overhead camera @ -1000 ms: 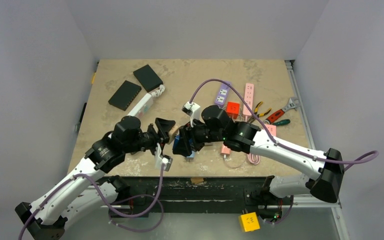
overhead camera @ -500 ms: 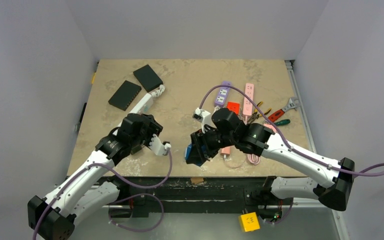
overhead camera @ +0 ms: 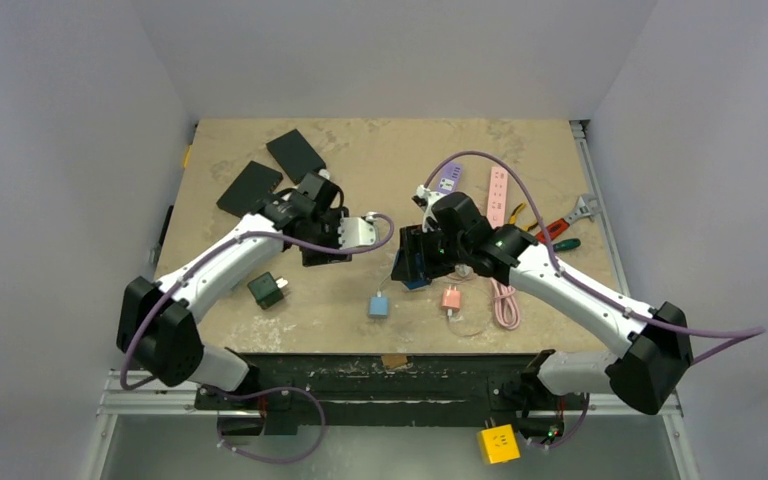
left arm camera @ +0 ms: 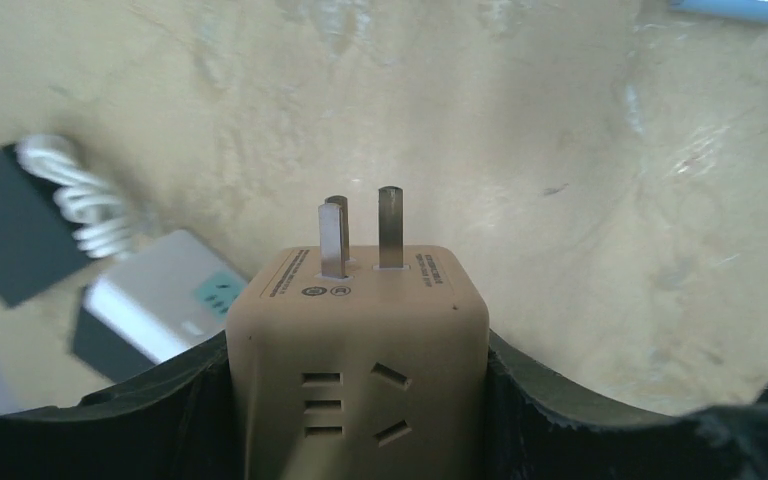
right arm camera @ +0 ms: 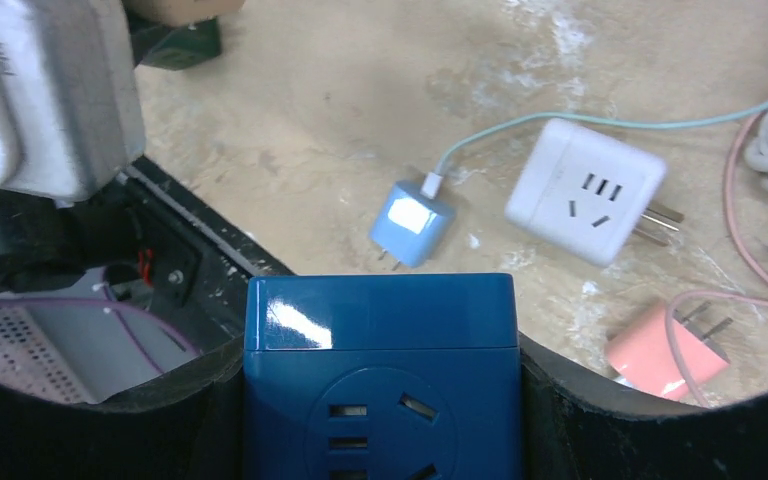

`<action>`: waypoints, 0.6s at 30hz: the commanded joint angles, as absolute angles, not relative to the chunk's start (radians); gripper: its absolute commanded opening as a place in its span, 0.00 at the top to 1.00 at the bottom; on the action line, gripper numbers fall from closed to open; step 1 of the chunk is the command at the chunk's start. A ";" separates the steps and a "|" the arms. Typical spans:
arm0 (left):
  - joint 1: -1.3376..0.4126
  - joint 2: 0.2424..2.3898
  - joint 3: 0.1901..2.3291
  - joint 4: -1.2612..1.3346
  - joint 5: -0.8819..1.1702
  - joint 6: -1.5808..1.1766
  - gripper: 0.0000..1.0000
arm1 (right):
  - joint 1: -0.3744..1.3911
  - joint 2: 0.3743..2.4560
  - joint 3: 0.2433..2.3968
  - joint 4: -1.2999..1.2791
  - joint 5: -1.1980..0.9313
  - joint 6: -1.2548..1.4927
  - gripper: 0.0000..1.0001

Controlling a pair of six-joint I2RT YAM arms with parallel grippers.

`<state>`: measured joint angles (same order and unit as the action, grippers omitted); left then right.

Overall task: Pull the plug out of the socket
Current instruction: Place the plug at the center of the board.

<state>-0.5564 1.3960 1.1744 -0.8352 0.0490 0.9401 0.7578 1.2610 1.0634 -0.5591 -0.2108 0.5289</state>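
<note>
The plug [left arm camera: 357, 330] is a tan cube with metal prongs pointing away from the camera. My left gripper [left arm camera: 357, 375] is shut on its sides. From above, that left gripper [overhead camera: 322, 248] hangs over the left middle of the table and hides the plug. The socket [right arm camera: 380, 370] is a glossy blue cube with its holes facing the camera, and my right gripper [right arm camera: 380, 385] is shut on it. In the top view the socket [overhead camera: 412, 264] sits in the right gripper [overhead camera: 410, 268] near the table's centre. Plug and socket are well apart.
On the table [overhead camera: 380, 160] a light blue charger [overhead camera: 378, 305], a pink charger [overhead camera: 450, 298] and a dark green cube [overhead camera: 265, 289] lie near the front. Two black boxes [overhead camera: 295, 152] sit at back left. Purple [overhead camera: 447, 180] and pink [overhead camera: 498, 195] power strips and tools [overhead camera: 570, 215] are at right. A white adapter [right arm camera: 585, 190] lies below the socket.
The grippers were close together at the front centre a second ago. Now the left arm has swung back and left with the plug, and the right has drawn right and back with the socket.
</note>
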 commanded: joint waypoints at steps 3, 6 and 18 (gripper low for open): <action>-0.551 1.507 1.142 -0.831 0.135 0.655 1.00 | 0.701 1.296 1.091 -0.479 -0.108 0.520 1.00; -0.538 1.530 1.093 -0.752 0.168 0.608 1.00 | 0.658 1.349 1.134 -0.466 -0.102 0.514 1.00; -0.527 1.598 0.989 -0.543 0.211 0.490 0.67 | 0.596 1.549 1.162 -0.343 -0.072 0.558 1.00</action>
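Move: Both hands hold cube plugs in the air. For the left's tan plug, bare board lies about 13 cm below, 3 cm back and 2 cm to the right, with the blue charger roughly 10 cm right and 7 cm back, the green plug some 13 cm left and 4 cm back. The right's blue plug has open board about 12 cm ahead, 2 cm right and 16 cm below; the white plug sits 6 cm ahead and 1 cm right, the salmon charger 8 cm right and 1 cm ahead. Lower the left gripper about 10 cm towards the bare board, easing back a little while straightening the fingers to point nearly straight down and turning counter-clockwise. Meanwhile carry the right's blue plug about 10 cm forward over the white plug, sinking as you go and turning slightly clockwise; keep both grips closed on their plugs. ##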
